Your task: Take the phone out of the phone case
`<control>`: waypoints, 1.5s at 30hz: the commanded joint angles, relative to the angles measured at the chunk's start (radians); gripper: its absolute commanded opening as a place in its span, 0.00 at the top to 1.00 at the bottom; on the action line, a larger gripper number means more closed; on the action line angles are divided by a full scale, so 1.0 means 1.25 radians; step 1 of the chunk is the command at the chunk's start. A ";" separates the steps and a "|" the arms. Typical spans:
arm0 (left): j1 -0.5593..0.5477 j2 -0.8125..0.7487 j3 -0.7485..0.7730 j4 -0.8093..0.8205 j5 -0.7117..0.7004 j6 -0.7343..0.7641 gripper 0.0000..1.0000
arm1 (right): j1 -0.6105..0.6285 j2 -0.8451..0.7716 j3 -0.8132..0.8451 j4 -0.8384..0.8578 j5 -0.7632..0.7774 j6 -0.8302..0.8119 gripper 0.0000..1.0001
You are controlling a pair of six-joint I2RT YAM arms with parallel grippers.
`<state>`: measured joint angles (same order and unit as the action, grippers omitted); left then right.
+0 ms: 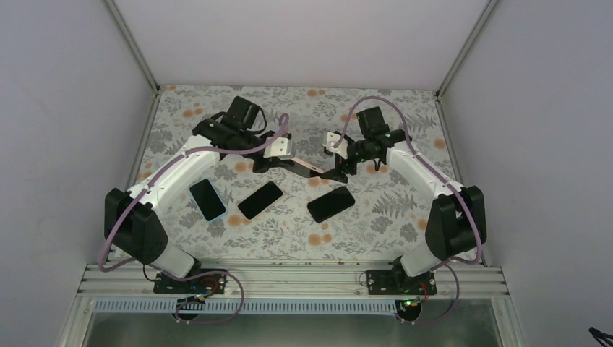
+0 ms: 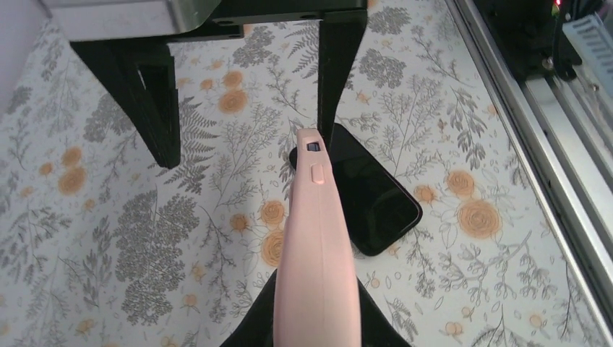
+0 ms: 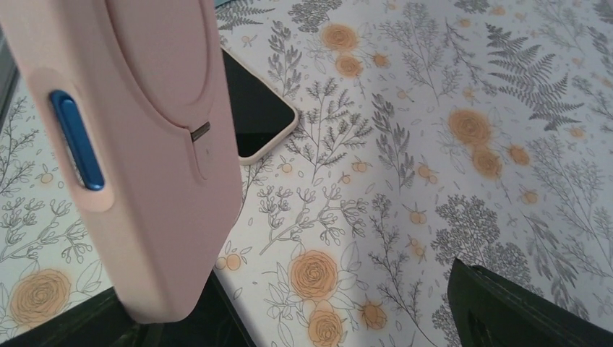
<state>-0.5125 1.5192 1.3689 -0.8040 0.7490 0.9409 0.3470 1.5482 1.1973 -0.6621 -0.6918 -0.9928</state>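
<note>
A pink phone case (image 1: 309, 168) hangs above the table, with my left gripper (image 1: 293, 162) shut on one end. In the left wrist view the case (image 2: 316, 253) runs edge-on out from between my black fingers (image 2: 249, 329). A blue side button (image 3: 76, 141) of the phone shows through the case (image 3: 144, 130); the phone's dark screen shows too. My right gripper (image 1: 340, 170) stands open at the case's free end. That end lies beside its left finger (image 3: 188, 322), while the other finger (image 3: 520, 311) is far apart from it.
Three dark phones lie on the floral table: one on the left (image 1: 207, 199), one in the middle (image 1: 260, 199), one below the grippers (image 1: 330, 203). In the right wrist view a phone with a pale rim (image 3: 253, 108) lies under the case. A metal rail (image 2: 549, 144) borders the near edge.
</note>
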 commanded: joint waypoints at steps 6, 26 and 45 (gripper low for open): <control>-0.007 -0.035 0.069 -0.214 0.206 0.264 0.98 | -0.037 0.053 0.081 0.020 0.080 -0.078 0.03; 0.011 -0.021 0.022 -0.054 0.211 0.212 0.98 | -0.035 -0.089 0.022 -0.187 -0.044 -0.112 0.14; 0.012 0.008 0.033 -0.062 0.210 0.221 0.98 | 0.022 -0.157 -0.063 -0.149 -0.095 -0.020 0.37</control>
<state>-0.4999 1.5421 1.4006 -0.9066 0.9321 1.1927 0.3717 1.3567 1.1007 -0.8783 -0.7845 -1.0462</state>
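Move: My left hand holds the phone in its pink phone case; the middle of the phone case lies about 7 cm right, 5 cm below and 1 cm back of that hand, and about 8 cm left, 3 cm back and 3 cm above my right hand. Its far end sits beside my wide-open right gripper's back finger. From my right hand, a black phone lies roughly 7 cm back, 16 cm down. I lever the far end of the case against my right back finger as my left hand turns clockwise some 15 degrees, then pull left back about 6 cm while my right goes forward 7 cm, rising a little; left then eases forward halfway. My right next sweeps back about 15 cm, closing to roughly two-thirds open, its fingers around the case's far end. ##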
